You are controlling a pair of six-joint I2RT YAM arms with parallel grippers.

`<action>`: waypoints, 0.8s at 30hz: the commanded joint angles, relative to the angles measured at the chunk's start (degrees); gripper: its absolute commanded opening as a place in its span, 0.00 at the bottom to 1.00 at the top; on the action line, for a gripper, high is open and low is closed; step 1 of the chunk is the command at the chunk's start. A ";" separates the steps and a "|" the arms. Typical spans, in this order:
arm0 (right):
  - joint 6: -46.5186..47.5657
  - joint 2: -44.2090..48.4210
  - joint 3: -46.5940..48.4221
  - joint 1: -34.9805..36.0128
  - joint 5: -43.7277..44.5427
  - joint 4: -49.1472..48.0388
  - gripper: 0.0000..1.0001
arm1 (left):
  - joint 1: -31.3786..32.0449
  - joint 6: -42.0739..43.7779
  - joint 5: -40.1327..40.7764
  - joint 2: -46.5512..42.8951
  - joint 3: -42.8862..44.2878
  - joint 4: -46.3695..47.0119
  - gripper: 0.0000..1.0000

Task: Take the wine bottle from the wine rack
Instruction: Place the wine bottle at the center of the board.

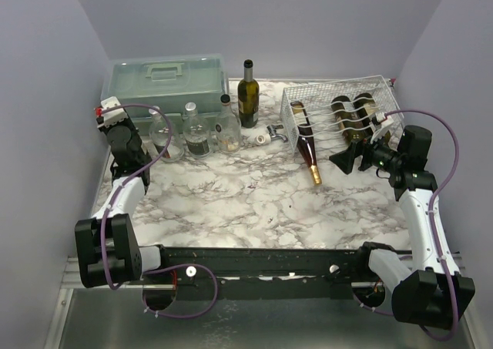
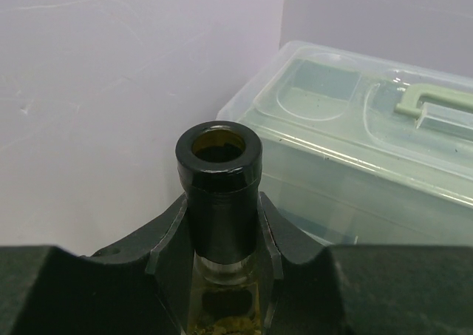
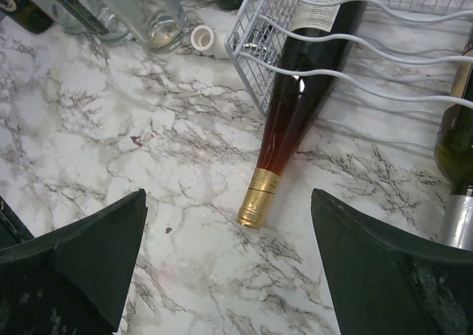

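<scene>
The white wire wine rack (image 1: 374,81) stands at the back right. A reddish wine bottle (image 1: 306,137) lies in it, its gold-capped neck (image 3: 257,202) poking out of the rack's mesh front (image 3: 250,61) onto the marble. My right gripper (image 3: 228,199) is open high above the table, away from that cap and not touching it; in the top view the right gripper (image 1: 353,153) hovers by the rack's near edge. My left gripper (image 2: 220,205) is shut on the neck of a dark-capped bottle (image 2: 219,165) at the far left, away from the rack.
Two dark bottles (image 1: 353,116) lie further right in the rack. A pale green toolbox (image 1: 166,78) stands at the back left. Three clear bottles (image 1: 196,131) and an upright dark wine bottle (image 1: 247,95) stand before it. A small metal tap with a white end (image 3: 205,39) lies near the rack.
</scene>
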State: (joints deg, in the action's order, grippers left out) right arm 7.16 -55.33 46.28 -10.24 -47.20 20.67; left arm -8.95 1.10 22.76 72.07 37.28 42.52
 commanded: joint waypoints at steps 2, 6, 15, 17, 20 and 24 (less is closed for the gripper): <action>0.92 0.12 0.18 -0.14 0.40 0.69 0.95 | -0.49 0.44 -3.43 0.19 3.24 7.57 0.12; 1.01 0.20 0.13 -0.19 0.52 0.65 0.95 | -0.45 0.90 -3.93 0.24 2.68 7.57 0.24; 0.97 0.54 0.28 -0.20 0.33 0.78 0.95 | -0.45 1.48 -1.59 -0.87 1.40 7.49 0.55; 0.98 0.65 0.24 -0.21 0.29 0.82 0.95 | -0.46 1.61 -1.45 -1.05 1.40 7.39 0.60; 0.98 0.71 0.20 -0.16 0.35 0.78 0.95 | -0.50 1.80 -0.85 -1.73 1.40 7.22 0.67; 1.02 0.80 0.23 -0.20 0.28 0.81 0.95 | -0.50 1.97 -0.37 -3.14 1.45 6.57 0.75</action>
State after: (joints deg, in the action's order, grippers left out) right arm 7.53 -55.33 46.28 -10.24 -47.22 20.67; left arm -9.04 2.85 21.06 71.42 37.56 47.55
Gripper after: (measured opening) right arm 0.953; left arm 0.705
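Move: The left hand still holds the wine bottle by its neck; the bottle's middle is about 10 cm straight below the hand, over the board's far-left area. The nearest clear bottle stands some 11 cm to the hand's right and about level with it, its middle 12 cm lower; the toolbox's middle lies roughly 13 cm ahead, 10 cm right and 17 cm down. From the idle right hand, the held bottle is about 66 cm left, 10 cm ahead and 6 cm lower. The left hand barely shifts at first, easing less than a centimetre forward and down with its grip on the neck kept, to settle the bottle beside the row of clear bottles. Then the fingers open to about double their gap and let go of the neck while the hand rises about 3 cm, straight up off the bottle, its fingertips tipping up some 5 degrees. ##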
